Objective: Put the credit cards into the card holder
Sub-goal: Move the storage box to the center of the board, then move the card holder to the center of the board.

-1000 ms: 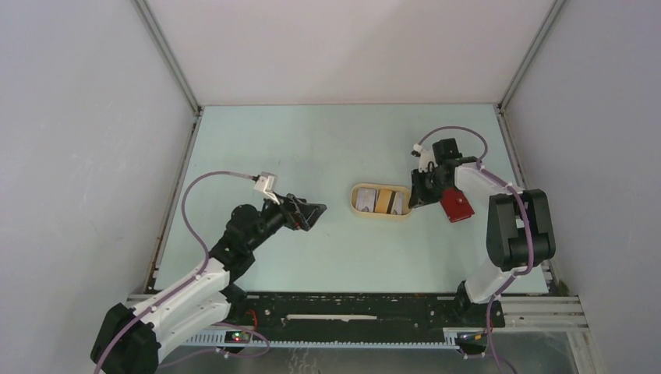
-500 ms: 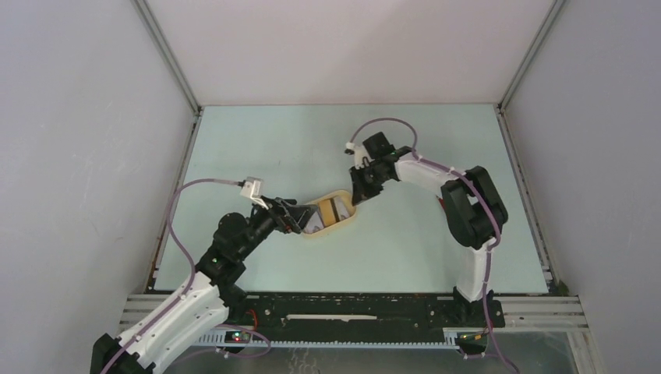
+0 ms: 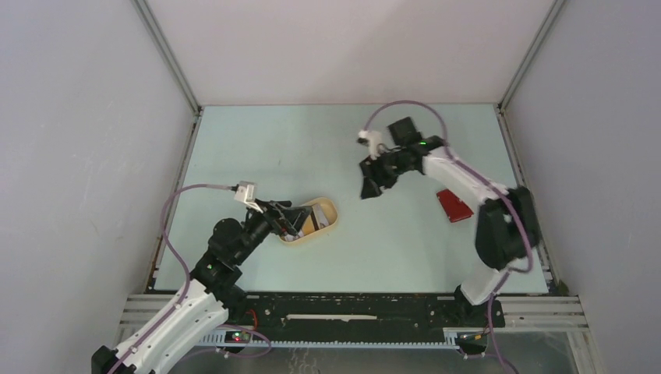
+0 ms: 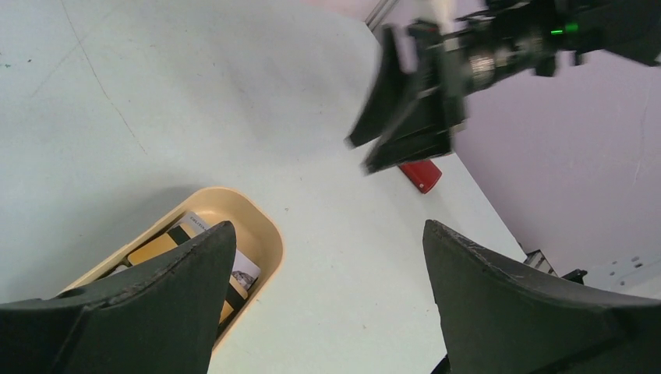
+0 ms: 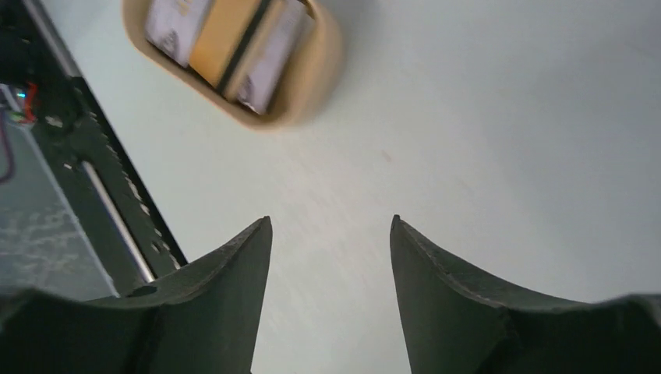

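Note:
The credit cards [image 5: 226, 31], two silvery-grey and one orange-gold with a dark stripe, lie in a beige oval tray [image 5: 312, 86]. In the top view the tray [image 3: 331, 216] sits left of centre. My left gripper [image 3: 292, 220] is at its left end, open wide; in the left wrist view one finger [image 4: 171, 288] hangs over the cards [image 4: 243, 273] and the other stands outside the tray rim [image 4: 265, 226]. The red card holder [image 3: 454, 205] lies shut at the right, also seen small in the left wrist view [image 4: 421, 174]. My right gripper [image 3: 368, 187] hovers between tray and holder, open and empty [image 5: 330, 220].
White enclosure walls stand close on the left, back and right. The black rail [image 3: 351, 308] with the arm bases runs along the near edge, a short way in front of the tray. My right arm's forearm [image 3: 460, 175] passes just behind the card holder.
The tray slid left and nearer, from the table's centre to my left gripper. My right gripper went with it, then pulled back to the right and opened. My left arm drew back leftward.

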You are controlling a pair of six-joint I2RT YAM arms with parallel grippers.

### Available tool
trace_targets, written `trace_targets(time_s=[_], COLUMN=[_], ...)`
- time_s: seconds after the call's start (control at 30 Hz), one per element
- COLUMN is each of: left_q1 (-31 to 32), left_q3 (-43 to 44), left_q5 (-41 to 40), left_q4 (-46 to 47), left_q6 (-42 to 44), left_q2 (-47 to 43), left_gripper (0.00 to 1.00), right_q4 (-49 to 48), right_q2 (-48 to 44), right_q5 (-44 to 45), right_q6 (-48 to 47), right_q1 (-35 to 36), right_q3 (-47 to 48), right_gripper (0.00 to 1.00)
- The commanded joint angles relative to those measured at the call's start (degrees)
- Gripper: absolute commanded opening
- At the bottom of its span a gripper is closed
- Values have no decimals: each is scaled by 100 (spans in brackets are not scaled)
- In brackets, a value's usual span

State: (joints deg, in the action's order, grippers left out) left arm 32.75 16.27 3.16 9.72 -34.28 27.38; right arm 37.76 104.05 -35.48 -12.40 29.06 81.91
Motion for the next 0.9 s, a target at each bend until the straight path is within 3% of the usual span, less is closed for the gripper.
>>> trace_targets(time_s=[0.0, 0.27, 0.57, 0.77, 0.87], left_q1=[21, 20, 21, 21, 20], left_q3=[-208, -376, -529, -598, -608], left_q5=[65, 370, 509, 611, 636], left_q4=[245, 684, 915, 1055, 1072], left_q6=[29, -151, -359, -404, -426], left_q2=[-20, 79, 24, 85, 81], left_gripper=[94, 94, 94, 94, 94], right_q4=[415, 495, 210, -19, -21], right_q2=[-1623, -2133, -1714, -1229, -1173], right_q5=[409, 981, 2453, 3017, 2927], right_q6=[-1276, -1338, -1484, -1430, -1297], right_q1=[-964, -3252, -3447, -3459, -3646], right_q3=[-901, -1562, -1805, -1846, -1807], right_gripper=[67, 67, 65, 65, 70])
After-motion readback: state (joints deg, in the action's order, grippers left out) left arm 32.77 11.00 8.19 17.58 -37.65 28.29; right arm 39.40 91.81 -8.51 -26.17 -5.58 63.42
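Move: The red card holder lies flat on the table, about 32 cm to the right hand's right, some 2 cm nearer the base and roughly 10 cm below that hand. On the other side, the storage box with the cards is about 22 cm to the right hand's left, 11 cm back and 9 cm below. From the left hand, the card holder is some 57 cm to the right, 10 cm ahead and 18 cm below. The right hand leaves the storage box behind and sweeps quickly some 30 cm to its right towards the red card holder, in an arc that rises about 4.5 cm early on, then sinks about 10 cm from its peak and slows over the card holder. On the way the wrist turns about 35 degrees clockwise and swings the fingers from slanting down-left to pointing nearly straight down, staying open above the holder with no grip on it yet, while the left hand only eases about 2 cm down, right and back. ##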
